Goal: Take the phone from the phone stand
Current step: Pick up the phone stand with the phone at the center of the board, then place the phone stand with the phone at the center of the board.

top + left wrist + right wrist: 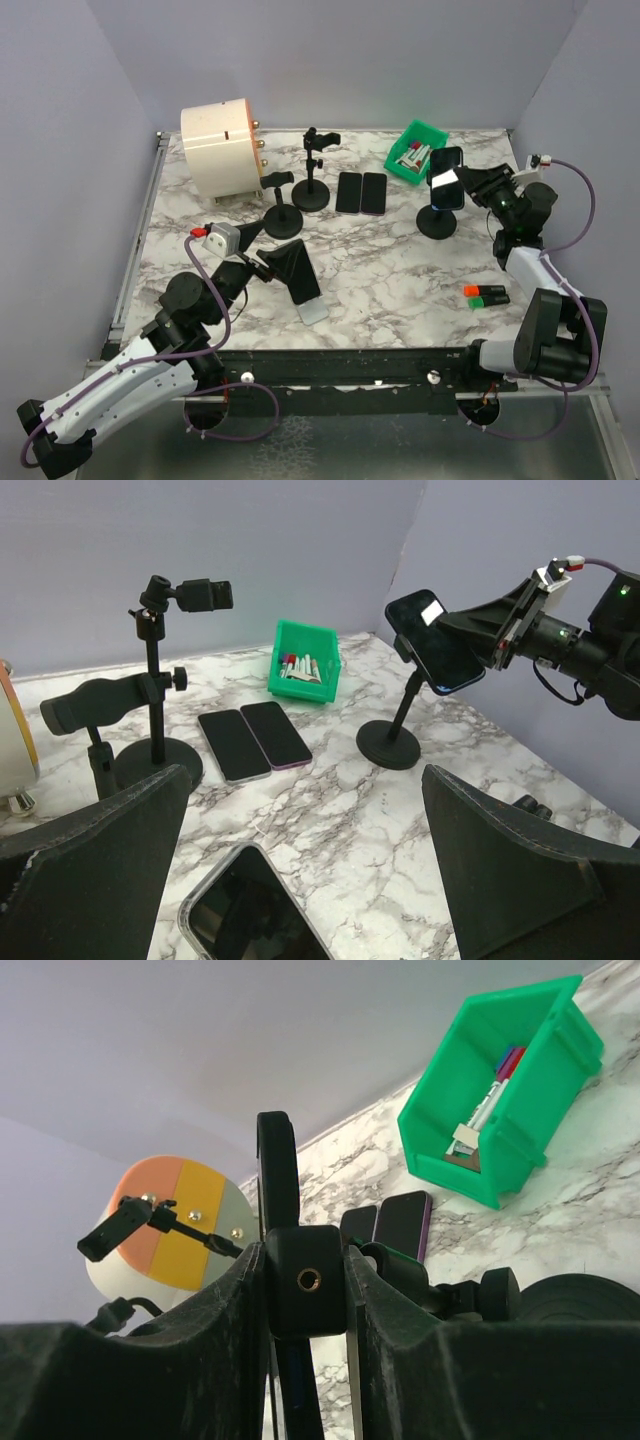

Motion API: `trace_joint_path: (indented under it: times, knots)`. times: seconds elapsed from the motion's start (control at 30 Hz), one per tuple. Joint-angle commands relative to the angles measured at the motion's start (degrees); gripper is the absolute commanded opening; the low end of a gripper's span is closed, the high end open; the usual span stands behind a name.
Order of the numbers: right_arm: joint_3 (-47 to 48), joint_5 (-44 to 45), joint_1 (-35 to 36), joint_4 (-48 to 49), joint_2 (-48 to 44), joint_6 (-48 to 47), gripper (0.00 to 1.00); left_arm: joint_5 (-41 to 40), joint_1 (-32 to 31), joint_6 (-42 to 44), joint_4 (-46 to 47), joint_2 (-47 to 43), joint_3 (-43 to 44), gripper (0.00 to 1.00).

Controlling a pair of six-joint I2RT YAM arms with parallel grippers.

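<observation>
The phone (446, 178) (435, 640) sits tilted in the clamp of the black phone stand (437, 222) (389, 745) at the right of the table. My right gripper (472, 180) (305, 1265) reaches in from the right. Its two fingers (225, 1310) press against both sides of the clamp block (307, 1280), where the phone shows edge-on. Whether the fingers touch the phone itself is hidden. My left gripper (283, 266) (300, 780) is wide open near the front left, above a clear-cased phone (306, 287) (250, 910) lying flat.
Two dark phones (361, 192) lie flat mid-table. Two empty stands (310, 190) (283, 216) are left of them. A green bin (417, 150) with markers sits behind the phone stand. A round cream drum (222, 148) is at the back left, and markers (487, 294) lie front right.
</observation>
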Motion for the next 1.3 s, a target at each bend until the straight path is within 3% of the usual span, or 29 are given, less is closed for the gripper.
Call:
trace_joint_path:
  times: [0.0, 0.2, 0.53, 0.8, 1.13, 1.27]
  knots:
    - [1.3, -1.2, 0.7, 1.4, -1.7, 0.0, 0.18, -0.5, 0.2, 0.2, -0.5, -0.5, 0.3, 0.99]
    - [0.9, 1.3, 2.1, -4.1, -9.1, -1.1, 0.01, -0.4, 0.2, 0.1, -0.4, -0.4, 0.3, 0.99]
    - [0.5, 3.5, 7.9, -15.3, -24.1, -4.4, 0.01, -0.3, 0.2, 0.0, -0.5, 0.9, 0.3, 0.99]
    - [-4.0, 1.8, 15.8, -19.7, -35.3, -0.2, 0.01, -0.6, 0.2, 0.3, -0.5, 1.5, 0.1, 0.99]
    - [-14.1, 0.3, 19.9, -7.4, -40.6, 13.0, 0.01, -1.5, 0.2, 0.9, -0.5, 2.9, 0.1, 0.99]
    - [-16.9, 4.1, 26.2, -1.0, -39.1, 14.6, 0.01, -1.9, 0.2, 1.3, -0.8, 3.7, 0.2, 0.99]
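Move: The right gripper already grips the phone stand's head, phone clamped in it. Its goal, the bare centre spot of the board, lies about 22 cm to its left and 18 cm back, some 17 cm below. From this hand at the same depth, the front phone lies 43 cm left and 14 cm back, and the orange and green markers 5 cm right and 20 cm back. From the left hand the centre spot lies about 19 cm right, 2 cm ahead and 25 cm down. Keep the right fingers shut on the stand's head and lift the phone stand off the marble. Carry it back and left towards the centre spot, about 16 cm back and 13 cm left, rising some 6 cm on the way, then sinking by most of that as you near the spot. Turn the hand about 20 degrees counter-clockwise. ##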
